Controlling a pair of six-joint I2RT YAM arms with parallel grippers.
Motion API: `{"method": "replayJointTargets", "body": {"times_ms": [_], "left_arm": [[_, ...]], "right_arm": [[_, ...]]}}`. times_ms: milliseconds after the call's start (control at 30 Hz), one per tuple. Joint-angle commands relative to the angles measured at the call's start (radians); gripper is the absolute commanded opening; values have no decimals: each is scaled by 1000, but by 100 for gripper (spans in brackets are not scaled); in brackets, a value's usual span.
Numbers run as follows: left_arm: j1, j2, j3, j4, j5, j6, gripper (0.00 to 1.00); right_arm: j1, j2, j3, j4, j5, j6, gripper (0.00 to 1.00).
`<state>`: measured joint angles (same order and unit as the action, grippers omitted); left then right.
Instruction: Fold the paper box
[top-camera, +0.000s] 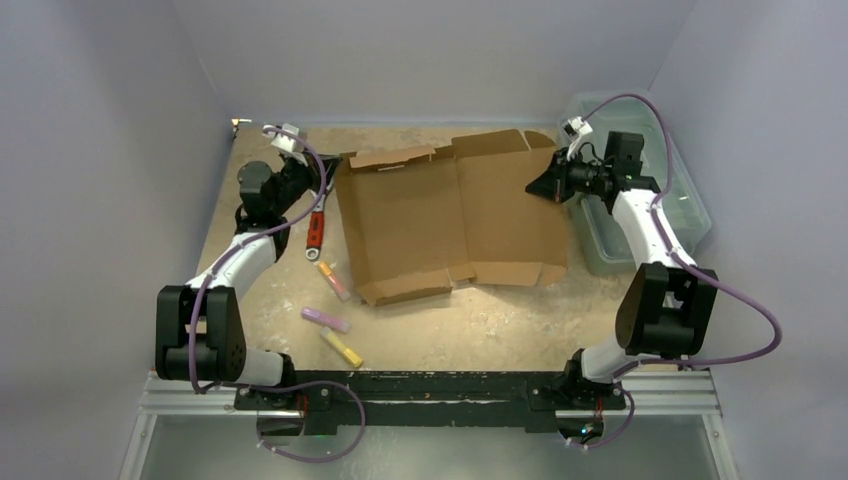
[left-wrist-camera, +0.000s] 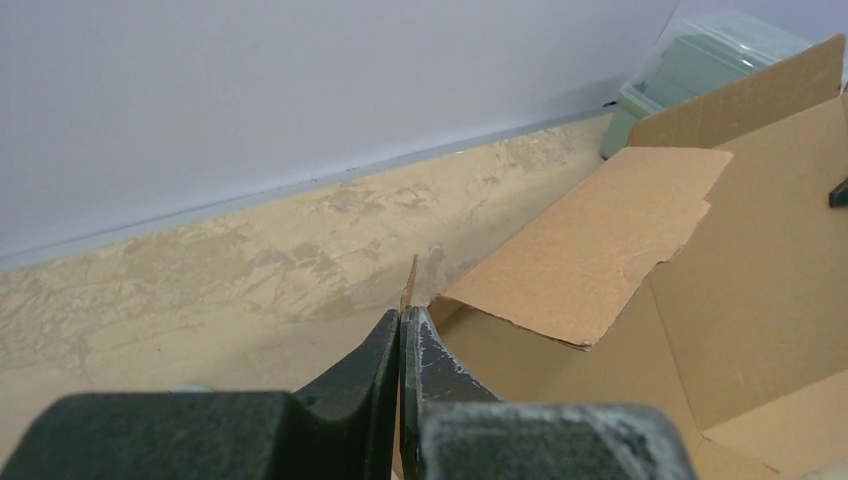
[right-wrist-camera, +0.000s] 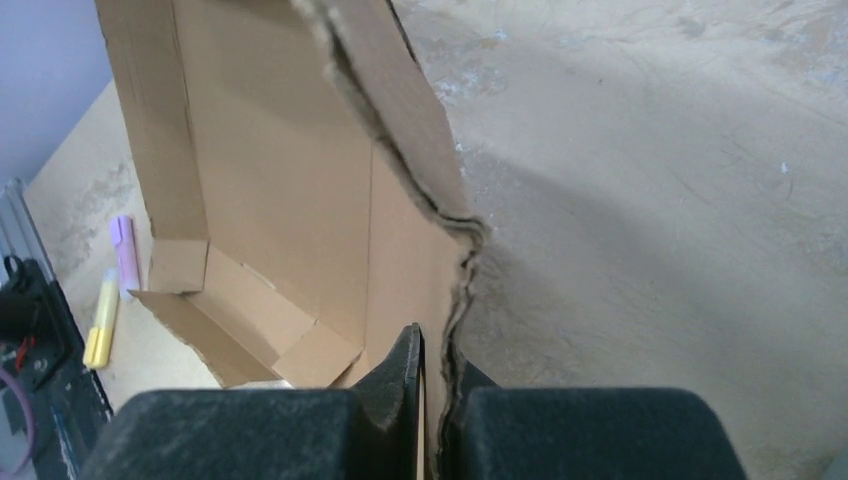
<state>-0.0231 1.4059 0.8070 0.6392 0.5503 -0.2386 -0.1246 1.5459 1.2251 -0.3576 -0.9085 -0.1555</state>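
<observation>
The paper box (top-camera: 450, 215) lies spread open in the middle of the table, a brown cardboard sheet with its side walls and flaps partly raised. At the box's far left corner my left gripper (top-camera: 330, 170) is shut on the thin edge of a side flap. The left wrist view shows that edge pinched between the closed jaws of the left gripper (left-wrist-camera: 408, 312), with a bent flap (left-wrist-camera: 600, 240) just beyond. My right gripper (top-camera: 540, 186) is shut on the box's right wall. Up close, the right gripper (right-wrist-camera: 438, 350) clamps the wavy cardboard edge (right-wrist-camera: 400, 130).
A pale-green plastic bin (top-camera: 690, 200) stands at the right behind the right arm. A red-handled tool (top-camera: 315, 232) and three highlighter pens (top-camera: 325, 319) (top-camera: 342, 348) (top-camera: 333, 280) lie left of the box. Grey walls close in the table on three sides.
</observation>
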Motion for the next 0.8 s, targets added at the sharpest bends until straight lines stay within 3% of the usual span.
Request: {"method": "replayJointTargets", "body": {"times_ms": [0,267,367,567,767], "left_arm": [[-10,1,-10,35,22,-47,0],[-62,11,-1,59,43,-2,0],[-89,11,7,43,30,27,0],[-144,29,54,-6,1,66,0],[-182,61,90,-57,-25,76,0]], "right_arm": [[26,-21,73,-128,-12,-186,11],[26,-67,210,-248,30,-367,62],[28,-85,265,-288,70,-416,75],[61,-114,290,-329,39,-528,86],[232,-109,312,-385,2,-712,90]]}}
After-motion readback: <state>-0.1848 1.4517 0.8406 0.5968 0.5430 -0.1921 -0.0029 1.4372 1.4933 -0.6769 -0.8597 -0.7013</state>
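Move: The right hand holds the raised right panel's edge, with the box's middle about 16 cm to its left, 5 cm back and 10 cm below. The far right flap is roughly 8 cm ahead and 7 cm left, slightly lower; the plastic container is some 20 cm right, 2 cm ahead and 12 cm below. From the left hand, pinching the far left corner, the middle is 23 cm right, 9 cm back and 14 cm below; the wrench is 8 cm left, 7 cm back and 24 cm below. The right hand spreads its fingers nearly fully and comes free of the right panel's edge, rising about 9 cm, then swings a few centimetres left over the panel while the wrist rolls some 35 degrees counter-clockwise as seen from behind the hand. After a short hold, the left hand, still pinching the far left corner shut, carries the cardboard about 7 cm to the right, towards the box's middle, easing slightly back and down and turning a little clockwise. ##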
